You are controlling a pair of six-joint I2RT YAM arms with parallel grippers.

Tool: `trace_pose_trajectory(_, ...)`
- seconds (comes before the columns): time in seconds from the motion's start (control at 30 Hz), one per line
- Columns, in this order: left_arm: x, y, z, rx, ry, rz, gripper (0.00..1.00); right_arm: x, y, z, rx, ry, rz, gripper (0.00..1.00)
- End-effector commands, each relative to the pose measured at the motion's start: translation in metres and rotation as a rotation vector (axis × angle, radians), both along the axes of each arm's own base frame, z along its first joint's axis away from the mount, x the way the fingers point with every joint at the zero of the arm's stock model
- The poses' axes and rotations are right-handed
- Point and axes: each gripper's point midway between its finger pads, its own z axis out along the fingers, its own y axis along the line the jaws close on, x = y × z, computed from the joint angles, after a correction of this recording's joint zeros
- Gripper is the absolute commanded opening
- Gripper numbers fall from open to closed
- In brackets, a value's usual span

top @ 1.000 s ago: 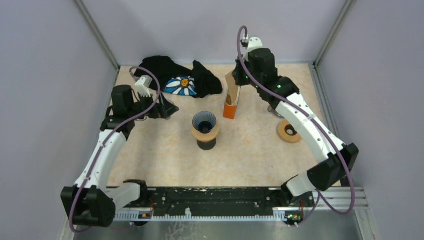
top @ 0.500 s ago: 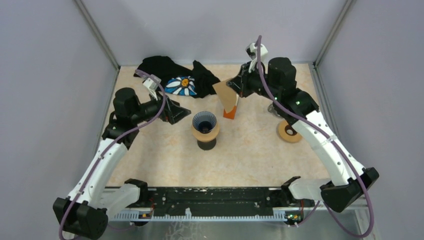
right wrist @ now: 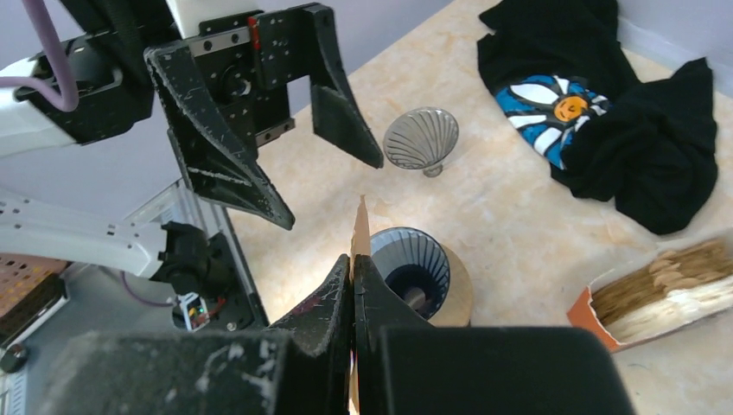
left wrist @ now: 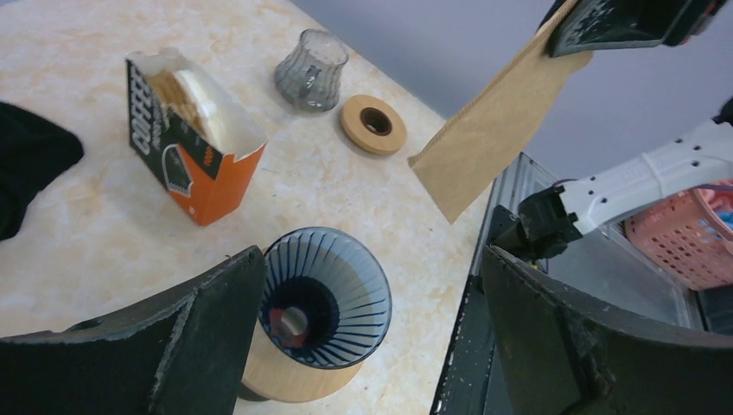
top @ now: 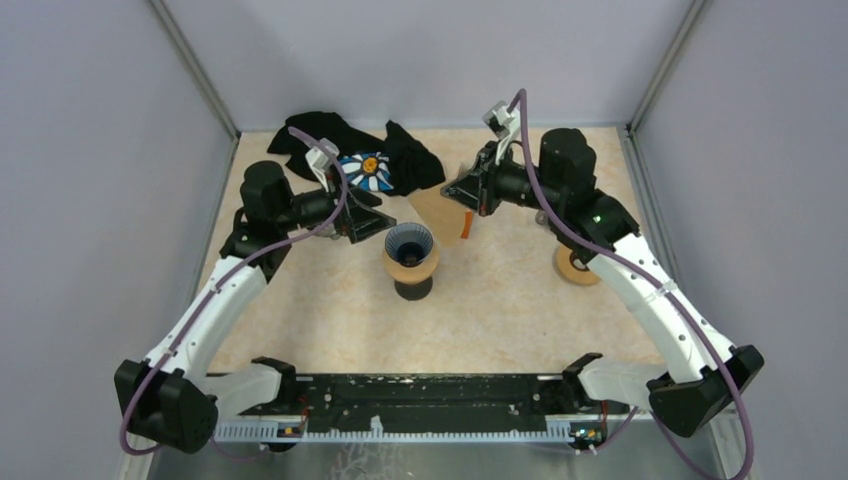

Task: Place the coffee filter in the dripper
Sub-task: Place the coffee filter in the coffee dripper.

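Observation:
The coffee filter (top: 435,210) is a flat brown paper piece, pinched at one edge by my shut right gripper (top: 465,190) and hanging in the air just behind and above the dripper (top: 410,245). The dripper is a blue-grey ribbed cone on a wooden collar, with no filter inside. The right wrist view shows the filter (right wrist: 360,226) edge-on between the closed fingers (right wrist: 333,290), with the dripper (right wrist: 415,264) just beyond. My left gripper (top: 375,222) stands wide open left of the dripper. Through its jaws I see the dripper (left wrist: 333,290) below and the filter (left wrist: 497,121) at upper right.
An orange box of filters (left wrist: 186,138) stands behind the dripper. A black garment with a daisy print (top: 360,160) lies at the back left. A wooden ring (top: 578,262) and a glass cone (left wrist: 311,60) sit at the right. Another clear cone (right wrist: 421,138) stands under the left gripper.
My right gripper has lifted the filter out of the box and carried it left toward the dripper. The left arm has swung right, nearer the dripper, still open.

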Motion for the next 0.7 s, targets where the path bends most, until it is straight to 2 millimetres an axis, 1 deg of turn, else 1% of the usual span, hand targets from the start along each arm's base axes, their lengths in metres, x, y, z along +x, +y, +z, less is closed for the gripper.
trace_pose_trajectory(0.0, -0.016, -0.013, 0.042, -0.071, -0.134, -0.156, 0.98, -0.019, 0.010, 0.030, 0.078, -0.089, 0.115, 0.00)
trace_pose_trajectory(0.07, -0.018, -0.016, 0.045, -0.081, -0.146, -0.188, 0.97, -0.020, 0.014, 0.029, 0.083, -0.085, 0.143, 0.00)
trace_pose_trajectory(0.23, -0.022, -0.021, 0.048, -0.094, -0.165, -0.256, 0.89, -0.022, 0.024, 0.025, 0.084, -0.074, 0.200, 0.00)
trace_pose_trajectory(0.37, -0.026, -0.023, 0.048, -0.097, -0.177, -0.300, 0.78, -0.025, 0.033, 0.023, 0.082, -0.075, 0.255, 0.00)
trace_pose_trajectory(0.43, -0.028, -0.023, 0.047, -0.098, -0.179, -0.316, 0.74, -0.026, 0.038, 0.022, 0.078, -0.077, 0.276, 0.00)
trace_pose_trajectory(0.5, -0.031, -0.023, 0.044, -0.100, -0.177, -0.327, 0.71, -0.027, 0.043, 0.020, 0.073, -0.076, 0.294, 0.00)
trace_pose_trajectory(0.63, -0.034, -0.023, 0.040, -0.109, -0.168, -0.344, 0.59, -0.028, 0.052, 0.015, 0.061, -0.070, 0.325, 0.00)
trace_pose_trajectory(0.67, -0.034, -0.023, 0.038, -0.112, -0.163, -0.346, 0.58, -0.028, 0.054, 0.015, 0.060, -0.070, 0.328, 0.00)
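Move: For the left gripper, the coffee filter pinched in the right fingers lies about 10 cm to the right, 3 cm back and 3 cm higher; the dripper sits level with that gripper, 5 cm right and 16 below. The dripper is some 7 cm left of the right hand, 1 ahead and 23 below. The filter box stands about 17 cm ahead of the right hand, 4 right and 33 below. Carry the pinched coffee filter about 4 cm left and 2 cm back with the right gripper, rising slightly before sinking, to bring it over the dripper while turning some 15 degrees counter-clockwise. Raise the empty left gripper about 3 cm, drawing it back and right towards the filter, turn it some 15 degrees clockwise, and start closing its wide-open jaws to little over half. ##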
